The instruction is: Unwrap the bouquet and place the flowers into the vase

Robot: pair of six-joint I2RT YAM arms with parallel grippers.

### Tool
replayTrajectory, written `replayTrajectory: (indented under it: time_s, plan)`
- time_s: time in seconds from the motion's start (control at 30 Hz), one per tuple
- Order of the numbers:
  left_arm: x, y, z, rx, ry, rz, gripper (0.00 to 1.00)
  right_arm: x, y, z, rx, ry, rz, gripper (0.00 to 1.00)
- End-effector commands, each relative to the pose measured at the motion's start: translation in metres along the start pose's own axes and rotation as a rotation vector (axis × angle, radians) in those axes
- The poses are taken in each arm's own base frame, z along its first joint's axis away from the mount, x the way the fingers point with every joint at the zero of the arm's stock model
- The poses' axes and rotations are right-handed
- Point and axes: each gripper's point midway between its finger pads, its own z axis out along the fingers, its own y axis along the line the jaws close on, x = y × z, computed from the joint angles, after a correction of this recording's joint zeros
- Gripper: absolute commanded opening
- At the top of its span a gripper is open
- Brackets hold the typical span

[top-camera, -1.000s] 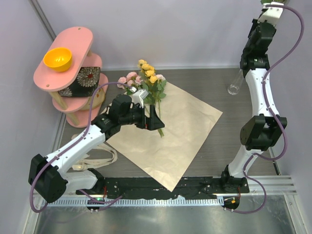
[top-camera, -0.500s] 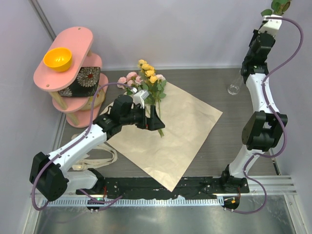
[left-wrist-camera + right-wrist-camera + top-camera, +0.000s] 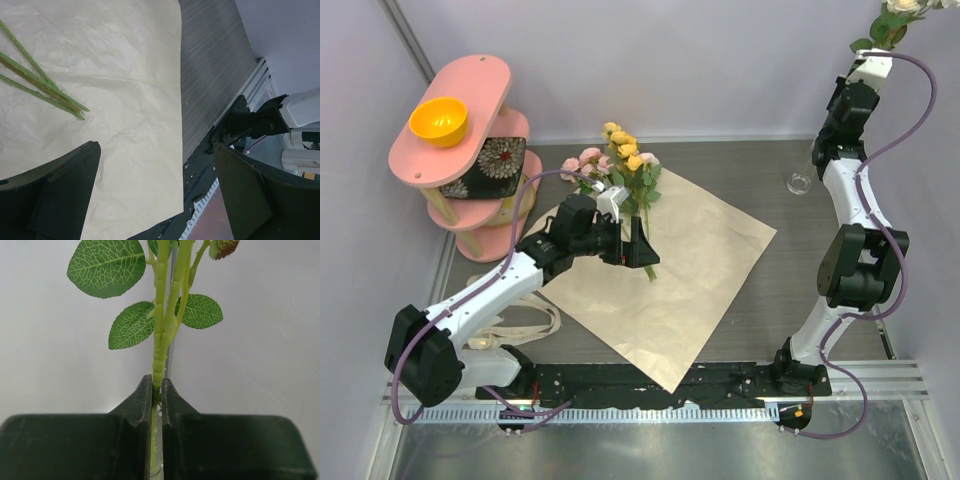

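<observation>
The bouquet lies unwrapped: its tan kraft paper (image 3: 690, 290) is spread flat, with pink and yellow flowers (image 3: 620, 160) on its far corner. My left gripper (image 3: 638, 243) hovers open over their stems (image 3: 45, 90), nothing between its fingers (image 3: 60, 190); in the left wrist view the left gripper (image 3: 157, 150) has paper and stems below it. My right gripper (image 3: 876, 52) is raised high at the back right, shut on the green stem (image 3: 160, 340) of one leafy flower (image 3: 895, 12). The right gripper (image 3: 156, 385) pinches it upright. The clear vase (image 3: 801, 175) stands just below the gripper.
A pink tiered shelf (image 3: 470, 75) at the back left carries an orange bowl (image 3: 438, 120) and a floral black box (image 3: 490, 165). Cream ribbon (image 3: 515, 325) lies left of the paper. A black rail (image 3: 670, 385) runs along the near edge.
My right arm has brought the held flower lower, so more of its bloom and leaves now shows at the top edge. The left arm has barely shifted.
</observation>
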Motion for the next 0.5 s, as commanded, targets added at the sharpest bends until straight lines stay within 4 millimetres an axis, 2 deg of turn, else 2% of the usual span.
replayTrajectory:
  time_s: [0.0, 0.13, 0.33, 0.43, 0.47]
  plan:
    - [-0.008, -0.007, 0.001, 0.046, -0.029, 0.004, 1.0, -0.012, 0.001, 0.002, -0.002, -0.066, 0.046, 0.09]
    - [-0.009, -0.007, 0.002, 0.047, -0.03, 0.003, 1.0, -0.002, 0.0, 0.0, 0.0, -0.053, 0.048, 0.11]
    - [-0.009, -0.008, 0.001, 0.052, -0.029, 0.001, 1.0, 0.012, 0.001, -0.001, -0.003, -0.012, 0.031, 0.23]
    - [-0.009, -0.01, 0.0, 0.053, -0.031, 0.006, 1.0, 0.015, 0.001, -0.001, -0.001, 0.022, 0.017, 0.38]
    - [-0.011, -0.01, -0.002, 0.053, -0.036, 0.009, 1.0, 0.008, 0.0, 0.0, 0.004, 0.019, 0.021, 0.5]
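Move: Below the right hand, which already holds the white flower by its stem, stands the vase: its middle is about 28 cm down, some 5 cm to the left and 3 cm nearer the base. The other flowers lie about 55 cm to the hand's left and 4 cm farther out, the opened paper roughly 44 cm left and 28 cm back, both on the table far below. From the idle left hand the vase is some 29 cm ahead, 44 cm right and 10 cm lower. Sinking straight down about 3 cm over the vase, the right hand lowers the held white flower's stem farther into the glass. As the descent eases to a stop, its pinching fingers open about a quarter of their range and let go of the stem, which still stands between the fingertips; the wrist barely tips. ##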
